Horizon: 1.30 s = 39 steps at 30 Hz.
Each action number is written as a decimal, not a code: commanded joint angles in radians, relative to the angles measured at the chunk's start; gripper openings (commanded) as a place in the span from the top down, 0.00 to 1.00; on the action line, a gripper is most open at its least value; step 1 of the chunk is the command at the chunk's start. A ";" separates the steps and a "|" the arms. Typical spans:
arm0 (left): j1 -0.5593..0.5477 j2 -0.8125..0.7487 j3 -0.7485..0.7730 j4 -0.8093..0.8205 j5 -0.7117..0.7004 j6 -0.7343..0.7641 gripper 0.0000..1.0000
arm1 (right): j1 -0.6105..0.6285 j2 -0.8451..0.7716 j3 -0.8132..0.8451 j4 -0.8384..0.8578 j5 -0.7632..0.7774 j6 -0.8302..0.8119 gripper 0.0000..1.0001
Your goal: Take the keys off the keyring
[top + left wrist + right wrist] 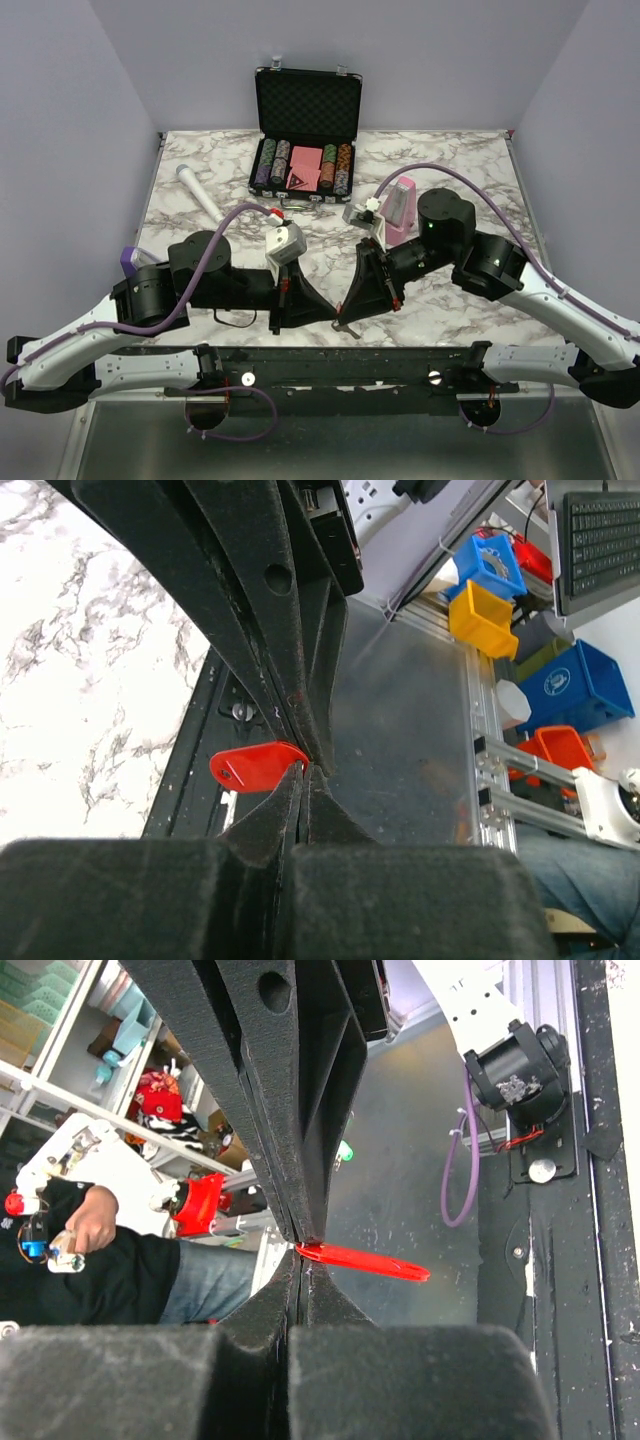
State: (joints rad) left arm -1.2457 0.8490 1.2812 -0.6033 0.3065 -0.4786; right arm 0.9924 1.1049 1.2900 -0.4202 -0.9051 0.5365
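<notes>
The keyring, a thin red oval tag, shows flat in the left wrist view (255,765) and edge-on in the right wrist view (365,1261). Both grippers meet tip to tip above the table's near edge. My left gripper (303,772) is shut, its tips pinched at the tag's right end; from above it sits at centre front (333,314). My right gripper (300,1257) is shut at the same end of the tag; from above it comes in from the right (347,312). The tag juts out sideways from the joined tips. The silver keys show just below the fingertips in the top view.
A pink metronome (400,210) stands just behind the right arm. An open black case (305,105) with poker chips and pink cards is at the back. A white microphone (200,195) lies at the left, and a purple object (130,258) is beside the left arm. The black front rail (320,365) runs below the grippers.
</notes>
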 commanded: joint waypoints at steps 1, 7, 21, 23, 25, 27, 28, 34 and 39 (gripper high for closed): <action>-0.001 0.047 -0.029 -0.047 0.145 0.003 1.00 | -0.005 0.024 0.055 0.066 0.095 -0.035 0.99; 0.005 0.007 -0.075 0.020 0.002 -0.103 1.00 | -0.005 -0.002 0.014 0.121 0.164 -0.004 0.99; -0.006 -0.231 -0.488 0.547 -0.564 -0.574 1.00 | -0.005 -0.048 -0.106 0.297 0.344 0.131 0.99; -0.014 -0.214 -0.473 0.525 -0.584 -0.580 1.00 | -0.006 -0.042 -0.113 0.301 0.363 0.146 0.99; -0.021 -0.196 -0.462 0.517 -0.592 -0.580 1.00 | -0.005 -0.042 -0.127 0.316 0.379 0.164 0.99; -0.024 -0.180 -0.450 0.488 -0.590 -0.581 1.00 | -0.005 -0.039 -0.135 0.324 0.379 0.172 0.99; -0.026 -0.176 -0.438 0.465 -0.592 -0.577 1.00 | -0.003 -0.042 -0.136 0.322 0.377 0.172 0.99; -0.024 -0.168 -0.329 0.262 -0.593 -0.485 0.58 | -0.005 -0.057 -0.124 0.229 0.359 0.128 0.99; -0.023 -0.208 -0.238 -0.027 -0.673 -0.417 0.33 | -0.006 0.030 -0.017 -0.032 0.313 0.103 0.99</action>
State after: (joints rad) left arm -1.2621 0.6651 0.9817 -0.3508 -0.3038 -0.9600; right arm 0.9783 1.0634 1.1912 -0.2749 -0.5415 0.6647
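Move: The keyring is pinched at both hands' shut fingertips. From the left hand its middle is about 1 cm ahead, 1 cm to the right and at the same height; from the right hand it is 1 cm ahead, 1 cm to the left and level. From the left hand the pink metronome stands roughly 37 cm ahead, 17 cm to the right and 32 cm below, and the poker case some 58 cm ahead, 8 cm to the left and 34 cm below. Carry both grippers forward together with the keyring pinched between them, the left about 8 cm and the right some 6, swinging the left fingers counter-clockwise by roughly 35 degrees and the right ones about 20 clockwise. Then stop and open the left fingers more than halfway to let go of the keyring, keeping the right gripper shut on it. ##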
